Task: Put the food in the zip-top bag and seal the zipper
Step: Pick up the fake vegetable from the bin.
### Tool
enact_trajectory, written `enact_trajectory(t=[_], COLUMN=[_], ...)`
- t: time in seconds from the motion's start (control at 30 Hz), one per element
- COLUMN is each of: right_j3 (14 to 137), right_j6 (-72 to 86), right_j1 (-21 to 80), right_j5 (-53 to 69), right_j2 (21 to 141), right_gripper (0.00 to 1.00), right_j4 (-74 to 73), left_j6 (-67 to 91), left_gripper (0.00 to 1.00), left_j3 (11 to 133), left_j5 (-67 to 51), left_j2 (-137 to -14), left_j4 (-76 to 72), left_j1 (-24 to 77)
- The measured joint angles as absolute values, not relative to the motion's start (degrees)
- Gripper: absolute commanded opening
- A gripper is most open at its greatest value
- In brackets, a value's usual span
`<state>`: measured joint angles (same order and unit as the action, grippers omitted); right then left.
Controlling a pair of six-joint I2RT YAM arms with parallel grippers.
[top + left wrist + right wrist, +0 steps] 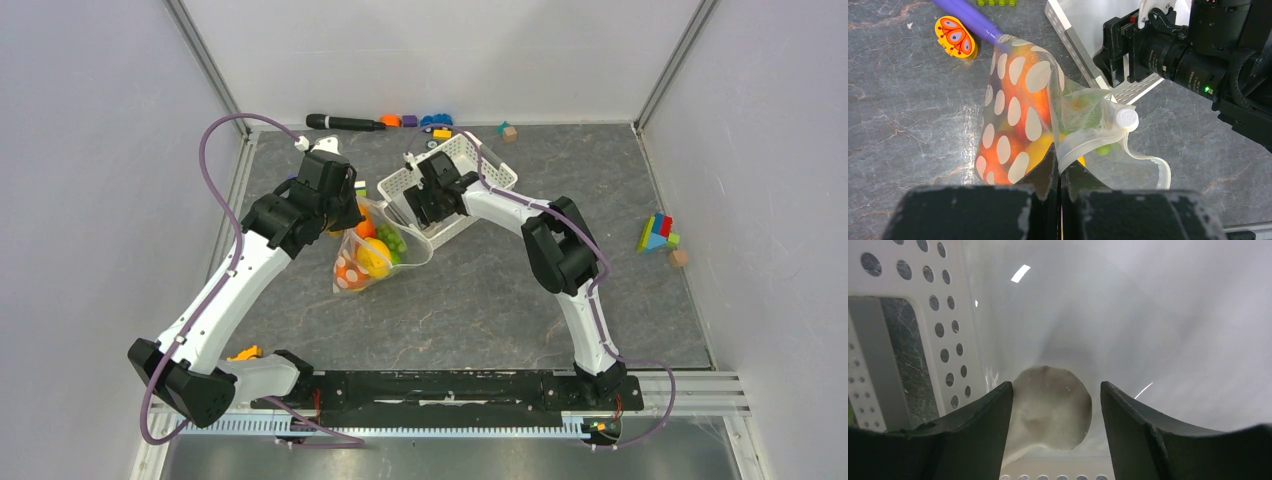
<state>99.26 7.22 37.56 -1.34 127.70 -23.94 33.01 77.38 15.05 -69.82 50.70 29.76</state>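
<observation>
The zip-top bag [372, 258] is held up over the table, clear with white dots. Inside it the food [1020, 135] shows as orange and yellow pieces, plus green grapes [393, 241]. My left gripper [1062, 162] is shut on the zipper [1088, 142] at the bag's mouth, which gapes toward the right. My right gripper [1055, 387] reaches down into the white basket [482, 165], fingers apart around a pale off-white rounded piece [1053, 412]. Its left finger touches that piece and its right finger stands a small gap away. From above, the right gripper [418, 208] hides the piece.
A black microphone [340, 122] and small toys [425, 121] line the back wall. Coloured building blocks [657, 235] sit at the right, and a single block [508, 131] is behind the basket. An orange butterfly toy [954, 36] and a purple rod [970, 20] lie beside the bag.
</observation>
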Motion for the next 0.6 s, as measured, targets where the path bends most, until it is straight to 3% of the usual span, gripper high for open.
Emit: enact_trajectory(t=[0.37, 0.6], right_j3=[99.3, 97.2], right_j6=[7.0, 7.0], right_j1=[37.6, 37.6], right_j5=[-3.1, -3.3], right_j2=[127.7, 125.4], right_gripper=[0.13, 0.00], right_j4=[-24.1, -20.6], left_j6=[33.0, 33.0], left_gripper=[0.02, 0.02], left_j3=[77.3, 76.9], left_j5=[15.0, 15.0], left_j2=[-69.8, -69.8], left_j4=[50.7, 50.7], left_j1=[29.8, 29.8])
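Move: The right hand is low in the bin with its open fingers astride the pale fake vegetable, whose middle lies about 1 cm back and 1 cm below. The bin's end wall is some 5 cm to the left and 2 cm up; the bin's middle lies about 7 cm ahead and 5 cm right. The filled bag is roughly 9 cm left and 8 cm back, 2 cm higher. From the left hand, the vegetable is about 12 cm ahead, 8 cm right and 22 cm down. Holding nearly still at first, the right hand closes its fingers from three-quarters open to almost shut and pinches the pale vegetable between the pads. As they finish closing it starts upward, about 1.5 cm with a slight forward drift, the fingertips tipping up a few degrees. The left hand stays put, keeping its pinch on the bag's rim. ##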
